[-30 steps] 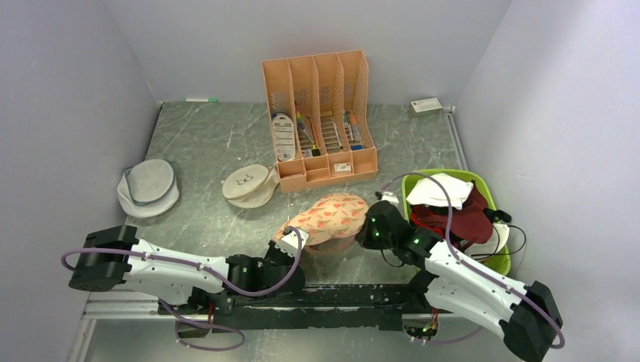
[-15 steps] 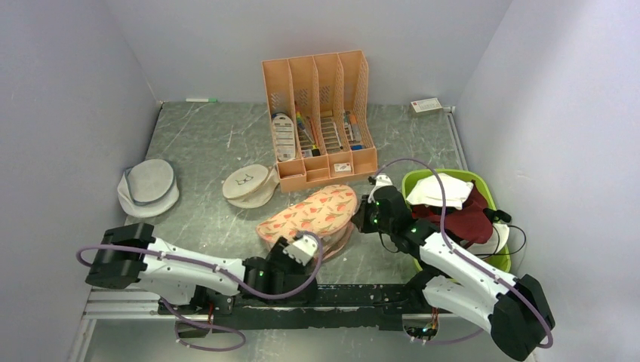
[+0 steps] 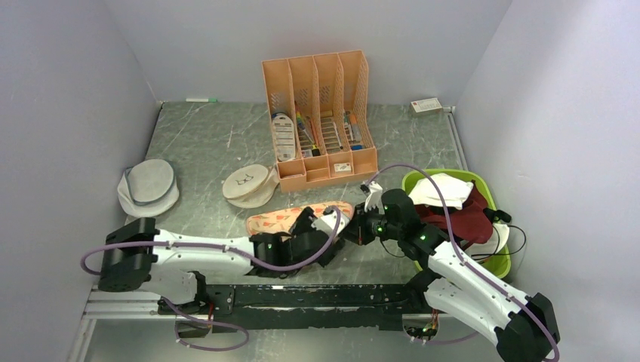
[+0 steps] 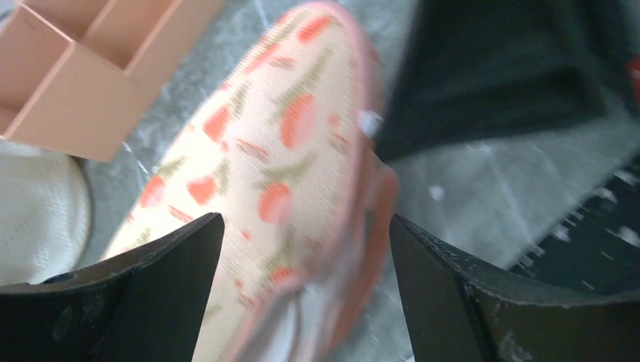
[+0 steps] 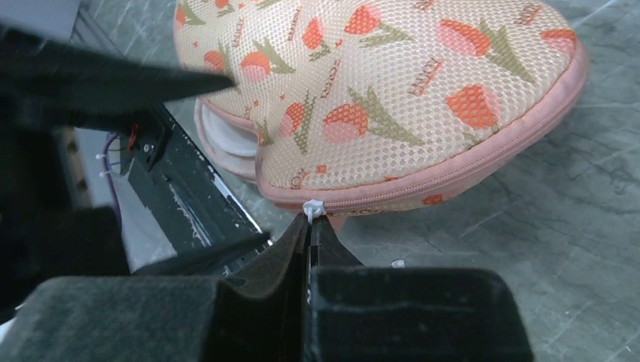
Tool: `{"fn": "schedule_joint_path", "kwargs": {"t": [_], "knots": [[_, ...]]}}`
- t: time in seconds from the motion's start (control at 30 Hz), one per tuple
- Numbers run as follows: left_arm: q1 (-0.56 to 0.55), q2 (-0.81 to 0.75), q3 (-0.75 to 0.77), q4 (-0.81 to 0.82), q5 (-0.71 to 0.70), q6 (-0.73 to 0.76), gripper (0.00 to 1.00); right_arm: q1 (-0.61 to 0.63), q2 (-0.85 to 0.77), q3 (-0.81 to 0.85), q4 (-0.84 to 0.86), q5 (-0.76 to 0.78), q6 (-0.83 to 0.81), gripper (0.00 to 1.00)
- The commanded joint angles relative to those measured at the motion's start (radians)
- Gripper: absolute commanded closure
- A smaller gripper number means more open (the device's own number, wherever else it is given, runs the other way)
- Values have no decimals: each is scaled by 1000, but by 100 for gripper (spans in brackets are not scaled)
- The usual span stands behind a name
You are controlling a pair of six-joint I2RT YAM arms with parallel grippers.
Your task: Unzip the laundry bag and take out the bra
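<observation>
The laundry bag (image 3: 281,219), peach-pink with orange-red fruit print, lies on the table in front of the organiser. In the right wrist view the bag (image 5: 377,90) fills the top, and its zip line runs along the near rim. My right gripper (image 5: 311,219) is shut on the white zipper pull (image 5: 310,206); it sits at the bag's right end (image 3: 359,231). My left gripper (image 4: 306,249) is open, its jaws either side of the bag's pink rim (image 4: 294,143); it is over the bag's right part (image 3: 330,224). Pale material (image 5: 230,147) shows in a gap at the bag's left; I cannot make out a bra.
An orange desk organiser (image 3: 321,113) stands behind the bag. A round beige pouch with a glasses drawing (image 3: 249,183) and a grey-white pouch (image 3: 149,187) lie to the left. A green basket (image 3: 494,202) of clothes sits at right. A black rail (image 3: 302,294) runs along the front edge.
My left gripper has swung right, across the bag toward its right end. My right gripper has moved down and left with the zipper pull. The bag has shifted left and lies flatter.
</observation>
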Motion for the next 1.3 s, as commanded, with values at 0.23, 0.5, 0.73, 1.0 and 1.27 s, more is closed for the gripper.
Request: {"fn": "schedule_joint_path", "kwargs": {"t": [0.23, 0.5, 0.73, 1.0, 1.27], "knots": [[133, 134, -15, 269, 160, 213, 26, 9, -13, 1, 17, -94, -20, 100], [147, 39, -49, 246, 171, 307, 81, 11, 29, 20, -44, 12, -18, 100], [142, -138, -147, 243, 215, 467, 93, -13, 67, 8, -22, 242, -3, 100], [100, -407, -373, 520, 315, 655, 93, -177, 203, -101, 335, 27, -77, 100], [96, -418, -417, 610, 379, 669, 93, -211, 455, -208, 889, -140, -112, 100]]}}
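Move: The left hand, open, has the laundry bag's zip edge about 3 cm ahead, 2 cm to its right and 3 cm below. The round cream pouch lies some 12 cm ahead and 20 cm left of this hand, the tan organizer roughly 20 cm ahead and 3 cm left, both lower. From the right hand, already holding the white zip pull, that edge is about 3 cm left, 1 cm back and level; the green basket is about 27 cm right, 1 cm ahead, lower. Forward about 4 cm and slightly down and right, the left hand reaches in and pinches the bag's zip edge beside the pull, then draws it up, left and somewhat back, swinging clockwise and tipping its fingers up. The right hand, nearly still until then, keeps its pinch on the zip pull and takes it forward and down, about 6 cm each, away from the left hand. ##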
